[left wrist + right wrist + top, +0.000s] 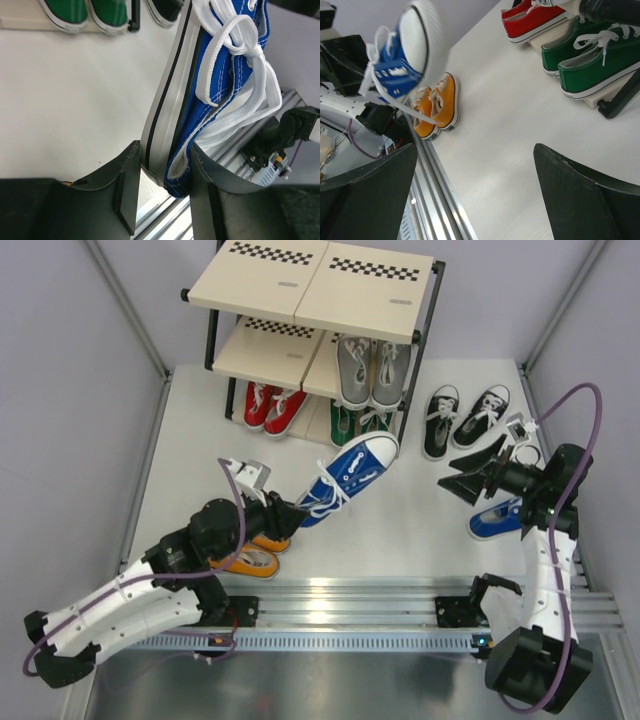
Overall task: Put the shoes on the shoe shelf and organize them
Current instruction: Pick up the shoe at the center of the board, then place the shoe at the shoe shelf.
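My left gripper (pixel 290 510) (pixel 162 165) is shut on the heel of a blue shoe (pixel 350 475) (pixel 235 90). It holds the shoe off the table, toe pointing toward the shoe shelf (pixel 310 285), white laces dangling. The right wrist view catches that shoe (pixel 415 45) from the front. A second blue shoe (pixel 495 520) lies on the table under my right arm. My right gripper (pixel 470 475) (pixel 475 150) stands open and empty above bare table. Grey shoes (pixel 370 370) sit on the middle tier. Red shoes (pixel 270 405) (pixel 535 20) and green shoes (pixel 350 420) (pixel 585 60) sit on the bottom tier.
An orange pair (pixel 255 555) (pixel 437 105) rests by my left arm near the front rail (pixel 350 605). A black pair (pixel 460 418) lies on the table right of the shelf. Grey walls close in both sides.
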{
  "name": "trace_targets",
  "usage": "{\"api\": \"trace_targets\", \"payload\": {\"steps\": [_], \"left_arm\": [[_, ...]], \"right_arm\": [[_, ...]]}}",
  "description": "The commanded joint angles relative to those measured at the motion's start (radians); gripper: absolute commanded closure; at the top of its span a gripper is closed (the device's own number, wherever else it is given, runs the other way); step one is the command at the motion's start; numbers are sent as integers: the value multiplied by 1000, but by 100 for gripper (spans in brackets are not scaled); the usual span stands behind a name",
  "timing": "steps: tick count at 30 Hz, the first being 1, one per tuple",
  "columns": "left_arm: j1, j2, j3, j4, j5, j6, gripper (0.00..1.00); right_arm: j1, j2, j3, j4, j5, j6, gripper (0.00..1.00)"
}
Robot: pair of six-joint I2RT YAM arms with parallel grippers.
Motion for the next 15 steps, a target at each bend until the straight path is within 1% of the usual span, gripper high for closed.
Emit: {"api": "trace_targets", "payload": {"steps": [1,4,7,12,15], "left_arm": [[5,-49,157,34,-106,63,100],[5,-36,220,-15,-143,84,100],[5,-23,245,-26,-197,89,100],[7,39,300,-25,-280,86,100],[8,81,325,-4,-303,83,100]], "right_arm": [[-33,34,-4,-2,-30,-99,1],[-47,50,2,-37,-40,-141,1],[-49,39,-2,-44,-41,-142,1],[-53,24,-9,-39,-43,-141,1],[-58,21,-12,-39,-47,-139,1]]}}
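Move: The left hand holds the blue shoe by its heel end. The free spot on the shoe shelf's middle tier is about 38 cm ahead of this hand, 3 cm left and roughly level. From the hand, the gray shoes on that tier stand 38 cm ahead, 17 cm right and about level. On the bottom tier, some 18 cm lower, the green shoes are 37 cm ahead and 16 right, the red ones 38 ahead and 10 left. From the empty right hand, the spot is about 32 cm ahead, 37 left and slightly lower. Keeping its pinch on the blue shoe's heel, the left hand lifts it about 8 cm, going a little left and then forward towards the shelf as well. The wrist swings counter-clockwise by 10 to 15 degrees and tips the fingers slightly up, bringing the toe round towards the shelf. ##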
